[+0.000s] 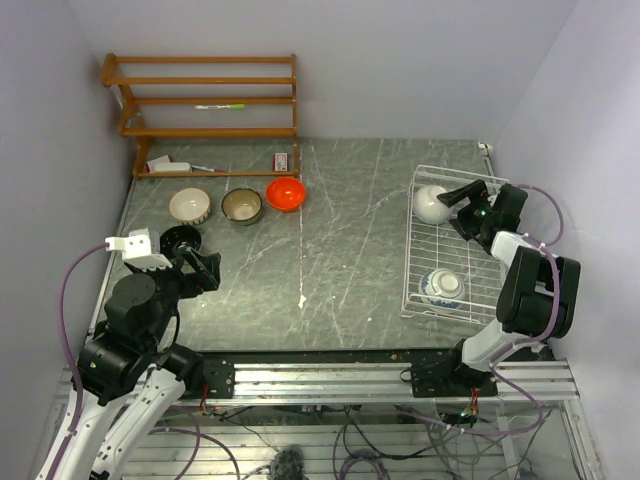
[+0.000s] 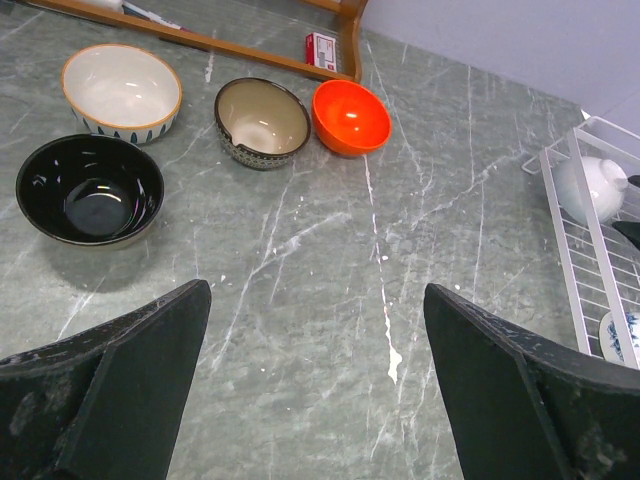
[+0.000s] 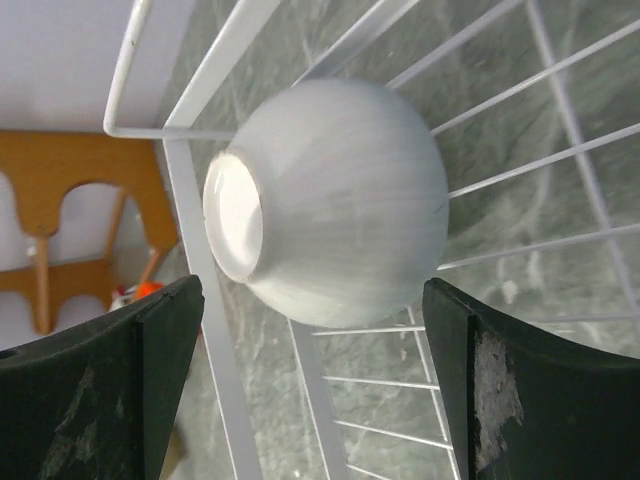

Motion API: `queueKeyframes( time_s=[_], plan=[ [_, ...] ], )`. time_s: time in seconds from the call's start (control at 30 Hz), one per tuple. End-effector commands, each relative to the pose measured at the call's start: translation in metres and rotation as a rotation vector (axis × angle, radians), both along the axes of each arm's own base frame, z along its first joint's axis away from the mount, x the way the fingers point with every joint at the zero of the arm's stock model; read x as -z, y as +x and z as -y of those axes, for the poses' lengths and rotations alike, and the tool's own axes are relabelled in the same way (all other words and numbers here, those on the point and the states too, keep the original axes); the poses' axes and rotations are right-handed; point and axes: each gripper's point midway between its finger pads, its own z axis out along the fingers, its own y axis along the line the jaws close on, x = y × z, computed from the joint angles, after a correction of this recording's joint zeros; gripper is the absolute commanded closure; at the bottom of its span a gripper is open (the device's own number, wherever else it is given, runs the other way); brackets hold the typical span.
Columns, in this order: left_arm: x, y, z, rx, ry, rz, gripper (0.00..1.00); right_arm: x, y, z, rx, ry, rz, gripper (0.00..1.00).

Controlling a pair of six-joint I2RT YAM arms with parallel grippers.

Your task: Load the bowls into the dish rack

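Observation:
The white wire dish rack (image 1: 409,250) stands at the right of the table. A plain white bowl (image 3: 330,200) lies tipped on its side in the rack's far left corner, its foot toward the rim wire. My right gripper (image 3: 312,290) is open just short of it, its fingers to either side and not touching. A blue-and-white bowl (image 1: 441,286) sits in the rack's near part. A cream-white bowl (image 2: 121,88), a tan bowl (image 2: 262,122) and an orange-red bowl (image 2: 351,116) stand in a row on the table. My left gripper (image 2: 315,290) hovers open and empty over the table.
A black bowl (image 2: 90,189) sits in front of the cream-white one, closest to my left gripper. The brown wooden shelf (image 1: 205,100) stands at the back left with a small red-and-white box (image 1: 282,160) on its bottom board. Walls close in on both sides.

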Motion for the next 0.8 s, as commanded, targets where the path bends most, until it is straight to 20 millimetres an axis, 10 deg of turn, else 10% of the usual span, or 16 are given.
queueKeyframes(
  time_s=[0.0,0.37,0.77],
  plan=[
    [-0.010,-0.001,-0.003,-0.015,-0.015,0.030,0.01,0.008,-0.015,0.024,0.061,-0.195,-0.121,0.09],
    [-0.011,-0.001,-0.003,-0.012,-0.015,0.033,0.01,-0.049,0.003,0.007,0.030,-0.554,-0.101,0.09],
    [-0.009,0.001,0.002,0.009,-0.006,0.024,0.01,-0.060,0.043,-0.004,-0.002,-0.722,-0.150,0.10]
  ],
)
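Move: The white bowl lies in the dish rack close in front of the open right gripper: about 5 cm ahead, 4 cm to its left and 3 cm lower. The blue-and-white bowl is some 16 cm back, 1 cm to the left and 5 cm down; the rack's middle is about 6 cm back, 2 cm right and 8 cm down. From the idle left gripper, the white bowl is roughly 30 cm ahead, 48 cm to the right and 20 cm lower. Ease the open right gripper a centimetre or two right and back, clear of the white bowl, then swing it forward and up, about 5 cm forward and 7 cm up, to end above that bowl. Roll the wrist some 35 degrees along the way so its left side drops, and keep the fingers wide open. ##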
